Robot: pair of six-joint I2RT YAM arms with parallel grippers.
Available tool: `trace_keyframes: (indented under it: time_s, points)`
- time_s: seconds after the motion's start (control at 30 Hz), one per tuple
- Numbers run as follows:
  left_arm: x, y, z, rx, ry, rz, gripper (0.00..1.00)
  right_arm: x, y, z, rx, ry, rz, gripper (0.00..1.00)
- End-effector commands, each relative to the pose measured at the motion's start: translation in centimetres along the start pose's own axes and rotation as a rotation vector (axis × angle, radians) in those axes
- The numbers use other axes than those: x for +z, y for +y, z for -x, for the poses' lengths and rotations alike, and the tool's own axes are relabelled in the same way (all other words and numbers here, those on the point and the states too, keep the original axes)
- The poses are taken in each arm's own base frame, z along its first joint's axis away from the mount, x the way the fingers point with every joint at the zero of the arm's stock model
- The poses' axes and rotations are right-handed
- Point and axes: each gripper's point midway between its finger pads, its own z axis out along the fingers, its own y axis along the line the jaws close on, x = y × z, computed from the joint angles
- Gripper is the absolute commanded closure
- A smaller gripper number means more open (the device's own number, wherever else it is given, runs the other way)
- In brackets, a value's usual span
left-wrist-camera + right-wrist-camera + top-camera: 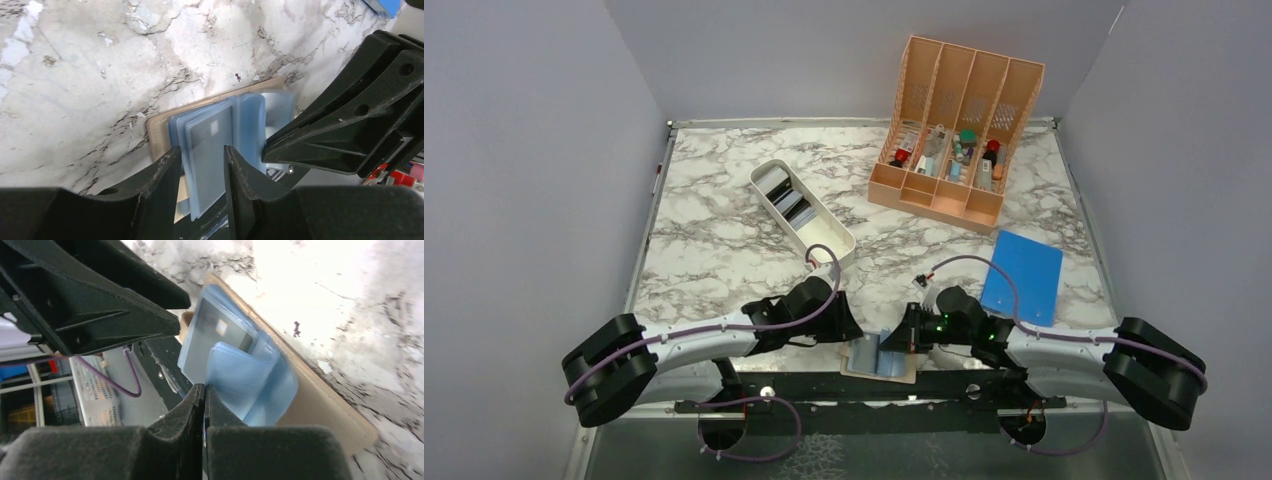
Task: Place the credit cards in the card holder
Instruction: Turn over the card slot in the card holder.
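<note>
The card holder point(879, 358) lies open at the table's near edge, its tan cover point(159, 132) underneath and its blue-grey pocket pages fanned upward. One clear pocket holds a grey credit card point(210, 140). My left gripper point(202, 150) is part shut, and its fingers straddle the near end of that pocket. My right gripper point(204, 386) is shut, with its tip against the curled blue pages point(240, 372). Whether a page is pinched does not show. More credit cards point(786, 200) lie in the white tray point(824, 232).
A peach slotted organizer point(954, 130) with small items stands at the back right. A flat bright-blue rectangle point(1022, 275) lies just behind the right arm. Grey walls close the table on three sides. The arm bases and a black rail point(854, 395) run along the near edge.
</note>
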Motion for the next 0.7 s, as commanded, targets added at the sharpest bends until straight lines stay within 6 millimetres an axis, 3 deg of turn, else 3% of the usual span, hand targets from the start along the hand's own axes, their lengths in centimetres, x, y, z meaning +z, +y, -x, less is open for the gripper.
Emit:
trace_keyframes:
  time_s: [0.0, 0.13, 0.27, 0.47, 0.67]
  points:
    - [-0.7, -0.3, 1.3, 0.02, -0.049, 0.027, 0.61, -1.1, -3.2, -0.3, 0.018, 0.012, -0.217, 0.92]
    - [-1.0, -0.6, 2.2, 0.037, -0.07, 0.048, 0.62, -3.3, -5.7, -0.2, 0.093, -0.006, -0.435, 0.84]
    - [-1.8, -0.6, 4.1, 0.086, -0.124, 0.116, 0.62, -5.1, -6.1, -0.1, 0.121, -0.013, -0.533, 0.73]
    - [-3.8, -1.7, 8.8, 0.208, -0.243, 0.244, 0.6, -6.3, -3.7, 1.6, 0.092, -0.061, -0.501, 0.61]
    - [-6.0, -2.5, 16.0, 0.442, -0.352, 0.383, 0.56, -6.3, -0.3, 3.2, 0.03, -0.082, -0.403, 0.52]
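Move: The card slot, a blue leaf standing half-turned in the open card holder, is right at the right hand's fingertips, its middle about 1 cm below. The holder's right page, where it goes, is some 3 cm right and 1 cm back; the left page is 4 cm left and 1 cm back. From the left hand the card slot is about 6 cm right and 3 cm back; the card tray is some 25 cm ahead and 11 cm left. The half-turned card slot is taken over towards the robot's right by the right hand, which swings about 6 cm right while its fingers tip some 20 degrees farther down, then open and lift off slightly. The left hand, fingers still half open, quickly rises and goes forward towards the tray, tilting to point more steeply down. ##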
